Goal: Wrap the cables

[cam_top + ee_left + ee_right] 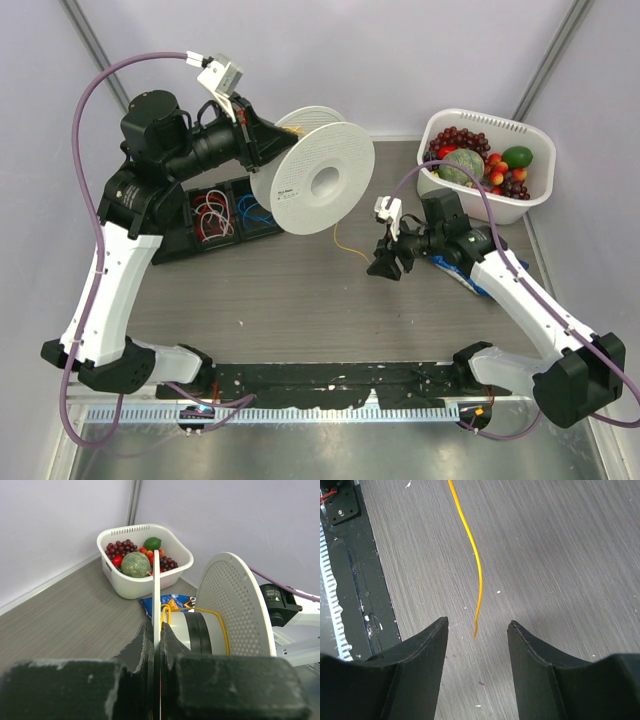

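My left gripper (258, 140) is shut on one flange of the white plastic spool (315, 170) and holds it up in the air, tilted on its side. In the left wrist view the jaws (157, 632) clamp that thin flange, and the yellow-orange cable (200, 611) is looped loosely round the spool's hub. A free tail of the cable (338, 235) hangs down from the spool to my right gripper. My right gripper (386, 268) is open well above the table; in the right wrist view the cable's tail end (476, 630) lies between the open fingers (477, 625), untouched.
A white basket (530, 135) of fruit stands at the back right. A blue packet (470, 280) lies under my right arm. A black tray (195, 250) with white-and-red and blue wire coils sits at the left. A black mat (330, 385) runs along the near edge.
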Robot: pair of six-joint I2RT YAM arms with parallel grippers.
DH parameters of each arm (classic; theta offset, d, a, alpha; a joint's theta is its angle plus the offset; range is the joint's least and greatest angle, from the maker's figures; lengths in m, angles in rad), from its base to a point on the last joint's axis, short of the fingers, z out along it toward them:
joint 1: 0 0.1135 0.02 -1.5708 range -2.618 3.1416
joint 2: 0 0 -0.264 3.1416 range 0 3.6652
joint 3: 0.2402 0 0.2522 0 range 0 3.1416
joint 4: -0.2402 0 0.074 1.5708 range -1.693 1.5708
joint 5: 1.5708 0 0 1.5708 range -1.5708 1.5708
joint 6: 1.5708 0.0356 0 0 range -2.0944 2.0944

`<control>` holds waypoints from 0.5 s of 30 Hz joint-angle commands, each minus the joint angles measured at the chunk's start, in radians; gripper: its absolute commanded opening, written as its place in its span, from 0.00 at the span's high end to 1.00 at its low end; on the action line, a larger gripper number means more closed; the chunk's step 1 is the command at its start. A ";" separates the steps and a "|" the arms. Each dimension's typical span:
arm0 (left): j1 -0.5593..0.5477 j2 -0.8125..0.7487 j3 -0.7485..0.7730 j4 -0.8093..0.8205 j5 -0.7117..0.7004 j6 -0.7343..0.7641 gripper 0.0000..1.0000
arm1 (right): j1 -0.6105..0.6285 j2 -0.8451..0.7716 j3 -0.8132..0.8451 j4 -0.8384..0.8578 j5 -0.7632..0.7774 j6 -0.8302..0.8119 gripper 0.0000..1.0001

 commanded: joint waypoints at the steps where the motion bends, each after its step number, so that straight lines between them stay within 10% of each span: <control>1: 0.005 -0.010 0.012 0.102 0.004 -0.031 1.00 | 0.012 0.005 -0.012 0.044 0.023 -0.009 0.44; 8: 0.004 -0.012 0.008 0.108 0.004 -0.039 1.00 | 0.014 0.008 -0.032 0.085 0.040 -0.013 0.57; 15: 0.005 -0.010 0.006 0.099 -0.198 -0.054 1.00 | 0.028 -0.034 -0.063 0.076 0.074 -0.056 0.99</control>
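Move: The yellow cable's free end hangs nearly at the right hand's fingertips, between the open fingers, about 1 cm ahead, 1 cm left and 1 cm below. The spool holding the rest hangs some 27 cm above that hand, 11 cm to its left and 6 cm ahead; the blue bag lies about 25 cm right, 8 cm ahead and 17 cm below. From the left hand, the cable end is roughly 18 cm right, 5 cm back and 32 cm below. The right fingers, about half open and straddling the hanging yellow cable, close and pinch it just above its free end, while that hand sinks about 2 cm, its fingers still pointing left and slanting down. The left hand stays in place up high, still gripping the spool by one flange. ##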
